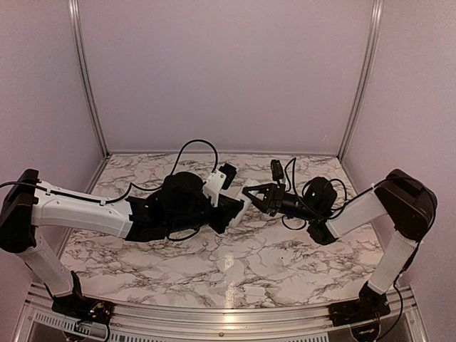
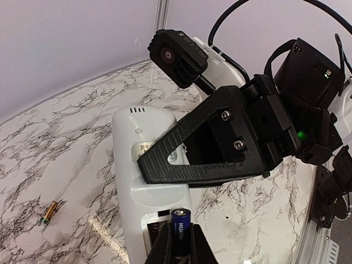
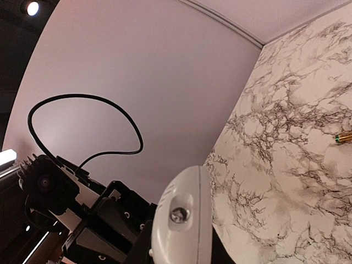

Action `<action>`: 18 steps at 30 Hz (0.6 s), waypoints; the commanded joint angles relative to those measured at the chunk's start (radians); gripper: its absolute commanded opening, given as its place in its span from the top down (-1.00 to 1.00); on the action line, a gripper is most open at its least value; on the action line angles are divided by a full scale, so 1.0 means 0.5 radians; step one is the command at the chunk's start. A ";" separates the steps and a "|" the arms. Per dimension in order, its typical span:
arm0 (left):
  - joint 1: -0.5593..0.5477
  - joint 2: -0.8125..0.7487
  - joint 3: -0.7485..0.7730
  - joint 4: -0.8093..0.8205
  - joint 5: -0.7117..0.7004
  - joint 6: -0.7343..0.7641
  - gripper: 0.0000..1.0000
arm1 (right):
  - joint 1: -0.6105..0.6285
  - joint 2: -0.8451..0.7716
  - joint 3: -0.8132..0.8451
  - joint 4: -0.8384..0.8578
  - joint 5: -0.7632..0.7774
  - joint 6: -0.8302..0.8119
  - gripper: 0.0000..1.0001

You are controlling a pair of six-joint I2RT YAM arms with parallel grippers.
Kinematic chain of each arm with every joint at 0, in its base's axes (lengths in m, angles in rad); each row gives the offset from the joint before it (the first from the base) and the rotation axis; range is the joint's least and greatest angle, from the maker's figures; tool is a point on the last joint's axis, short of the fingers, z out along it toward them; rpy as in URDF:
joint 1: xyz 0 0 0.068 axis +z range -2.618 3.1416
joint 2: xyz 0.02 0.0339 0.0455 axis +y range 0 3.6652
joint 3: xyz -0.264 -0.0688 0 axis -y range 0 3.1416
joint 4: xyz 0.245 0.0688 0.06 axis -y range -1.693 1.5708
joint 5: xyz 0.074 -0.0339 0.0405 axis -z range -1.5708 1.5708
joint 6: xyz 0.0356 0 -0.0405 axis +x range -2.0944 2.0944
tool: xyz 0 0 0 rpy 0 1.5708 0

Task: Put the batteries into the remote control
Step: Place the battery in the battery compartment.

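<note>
The white remote control (image 2: 135, 165) lies back up in the left wrist view, its battery compartment (image 2: 151, 234) open at the near end. My right gripper (image 1: 251, 194) is shut on the remote; one black finger (image 2: 220, 148) crosses its middle. In the right wrist view the remote (image 3: 184, 217) shows end-on between my right gripper (image 3: 184, 245) jaws. My left gripper (image 2: 183, 236) is shut on a dark blue battery (image 2: 183, 228), held upright at the right side of the open compartment. A second, golden battery (image 2: 49, 212) lies on the table to the left and shows in the right wrist view (image 3: 344, 137).
The marble table (image 1: 271, 263) is walled by lilac panels at the back and sides. Both arms meet over the table's middle (image 1: 239, 203). Black cables loop above the left wrist (image 1: 199, 146) and beside the right wrist (image 1: 292, 171).
</note>
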 commanded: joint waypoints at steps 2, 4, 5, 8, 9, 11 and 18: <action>-0.010 -0.013 -0.005 -0.259 -0.034 -0.021 0.80 | 0.022 -0.089 0.109 0.443 -0.021 -0.008 1.00; -0.010 -0.018 -0.003 -0.266 -0.041 -0.026 0.70 | 0.022 -0.089 0.113 0.449 -0.024 -0.005 1.00; -0.010 -0.020 -0.001 -0.271 -0.052 -0.023 0.66 | 0.022 -0.090 0.116 0.447 -0.026 -0.006 1.00; -0.007 -0.018 0.025 -0.312 -0.111 -0.016 0.61 | 0.022 -0.091 0.119 0.439 -0.033 -0.002 1.00; -0.007 -0.016 0.035 -0.327 -0.125 -0.014 0.58 | 0.022 -0.092 0.121 0.437 -0.035 -0.005 1.00; -0.004 -0.024 0.045 -0.334 -0.142 -0.008 0.54 | 0.022 -0.092 0.120 0.436 -0.034 -0.003 1.00; -0.004 -0.072 0.058 -0.335 -0.133 0.005 0.33 | 0.022 -0.087 0.120 0.415 -0.037 -0.010 1.00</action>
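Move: The battery compartment lies almost at the left fingertips, which already hold a battery against its opening: about 1 cm ahead, 1 cm to the right and 1 cm below. The right fingertips, gripping the remote, are some 4 cm ahead and 3 cm right of the left hand. A loose battery lies on the table roughly 12 cm ahead, 6 cm left and 20 cm below. From the right hand, the compartment is about 3 cm back, 2 cm left and 3 cm below. Dipping less than 1 cm into the compartment and easing back up, the left hand otherwise stays in place and hardly turns, while its fingers open from nearly shut to about a third, letting go of the battery on both sides. The right hand keeps its grip on the remote and holds it up against this almost still. ##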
